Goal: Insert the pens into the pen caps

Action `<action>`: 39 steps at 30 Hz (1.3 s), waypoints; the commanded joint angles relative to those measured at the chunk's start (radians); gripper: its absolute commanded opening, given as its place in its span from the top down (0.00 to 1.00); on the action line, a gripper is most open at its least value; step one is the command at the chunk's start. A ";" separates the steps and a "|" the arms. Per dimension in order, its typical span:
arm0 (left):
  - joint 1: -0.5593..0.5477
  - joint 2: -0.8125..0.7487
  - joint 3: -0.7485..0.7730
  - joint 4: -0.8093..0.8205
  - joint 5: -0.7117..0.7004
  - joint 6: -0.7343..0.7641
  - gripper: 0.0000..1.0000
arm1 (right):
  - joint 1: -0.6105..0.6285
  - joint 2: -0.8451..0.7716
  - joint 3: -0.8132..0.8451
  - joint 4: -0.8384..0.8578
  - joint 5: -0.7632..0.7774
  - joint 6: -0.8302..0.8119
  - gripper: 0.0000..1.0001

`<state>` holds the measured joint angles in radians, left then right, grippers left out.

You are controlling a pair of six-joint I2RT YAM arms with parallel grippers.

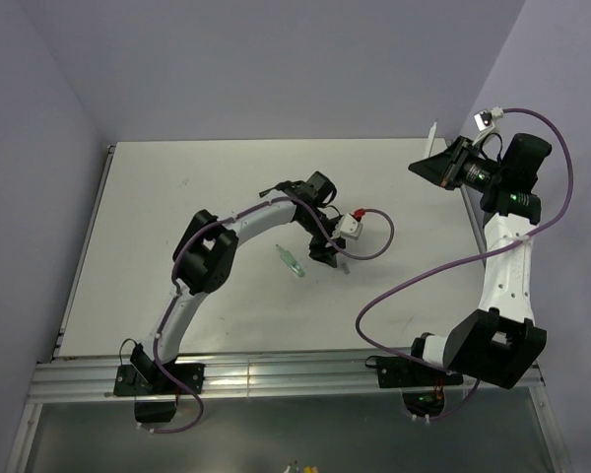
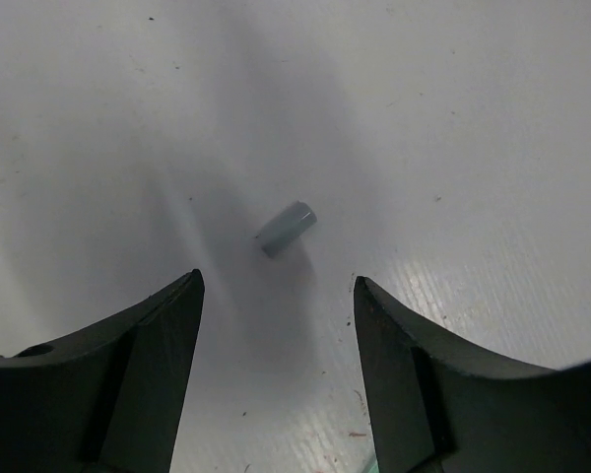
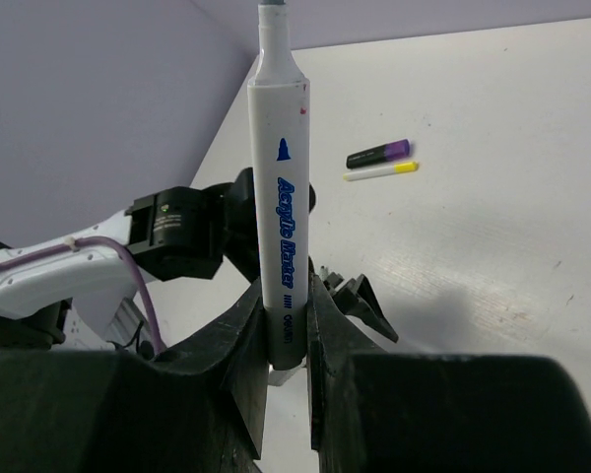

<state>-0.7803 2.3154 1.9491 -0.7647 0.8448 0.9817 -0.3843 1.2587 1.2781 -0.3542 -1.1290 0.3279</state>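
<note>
A grey pen cap [image 2: 286, 229] lies on its side on the white table, just ahead of my left gripper [image 2: 278, 286]. That gripper hangs low over the table, open, with nothing between its fingers. In the top view the left gripper [image 1: 326, 256] stands right of a translucent green pen [image 1: 291, 260]. My right gripper [image 3: 284, 286] is shut on a grey-white pen [image 3: 281, 187], holding it upright by its lower end, raised at the back right [image 1: 435, 163]. A black pen with a purple end [image 3: 378, 154] and a pale yellow-white pen [image 3: 379, 170] lie side by side on the table.
The purple cable [image 1: 374, 241] of the left arm loops over the table beside its wrist camera [image 1: 352, 225]. Purple walls enclose the table at the back and sides. A metal rail [image 1: 276, 372] runs along the near edge.
</note>
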 commanded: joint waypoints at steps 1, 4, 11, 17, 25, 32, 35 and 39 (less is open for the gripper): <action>-0.019 0.015 0.033 0.021 0.048 0.037 0.33 | -0.005 0.002 0.044 0.011 -0.028 -0.018 1.00; -0.031 0.022 0.021 0.067 0.010 0.005 0.34 | -0.005 0.004 0.038 0.012 -0.025 -0.018 1.00; -0.059 0.038 0.002 0.078 -0.050 0.015 0.35 | -0.005 0.005 0.035 0.012 -0.032 -0.016 1.00; -0.065 0.062 0.016 0.054 -0.067 0.026 0.40 | -0.004 0.010 0.043 0.011 -0.028 -0.009 1.00; -0.092 0.064 0.001 0.015 -0.110 0.069 0.55 | -0.008 0.011 0.046 0.012 -0.029 -0.006 1.00; -0.109 0.026 -0.055 -0.022 -0.173 0.109 0.73 | -0.011 0.016 0.047 0.012 -0.034 0.000 1.00; -0.119 0.003 -0.084 -0.033 -0.207 0.112 0.80 | -0.011 0.016 0.050 0.012 -0.035 0.002 1.00; -0.131 -0.036 -0.134 -0.071 -0.274 0.121 0.89 | -0.014 0.013 0.053 0.012 -0.037 0.002 1.00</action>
<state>-0.8921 2.3253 1.8622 -0.7387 0.6598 1.0721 -0.3885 1.2739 1.2781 -0.3599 -1.1465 0.3248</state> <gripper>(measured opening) 0.144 0.224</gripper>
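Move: The grey pen cap lies on the table roughly 4 cm back from the left gripper, 2 cm to its right and 5 cm below it. The green tube is about 14 cm to the left gripper's left and 2 cm back, and the yellow-ended pen about 17 cm ahead and 17 cm left, both on the table. From the right gripper, which already holds the white pen, the cap is some 9 cm back, 15 cm left and 33 cm down. Bring the left gripper down about 5 cm onto the grey cap, drifting right at first, then working back some 3 cm as you level out just above the table. Tip the fingers roughly 10 degrees steeper and draw them from wide open to nearly shut around the cap's near end. Keep the white pen held still in the right gripper. ##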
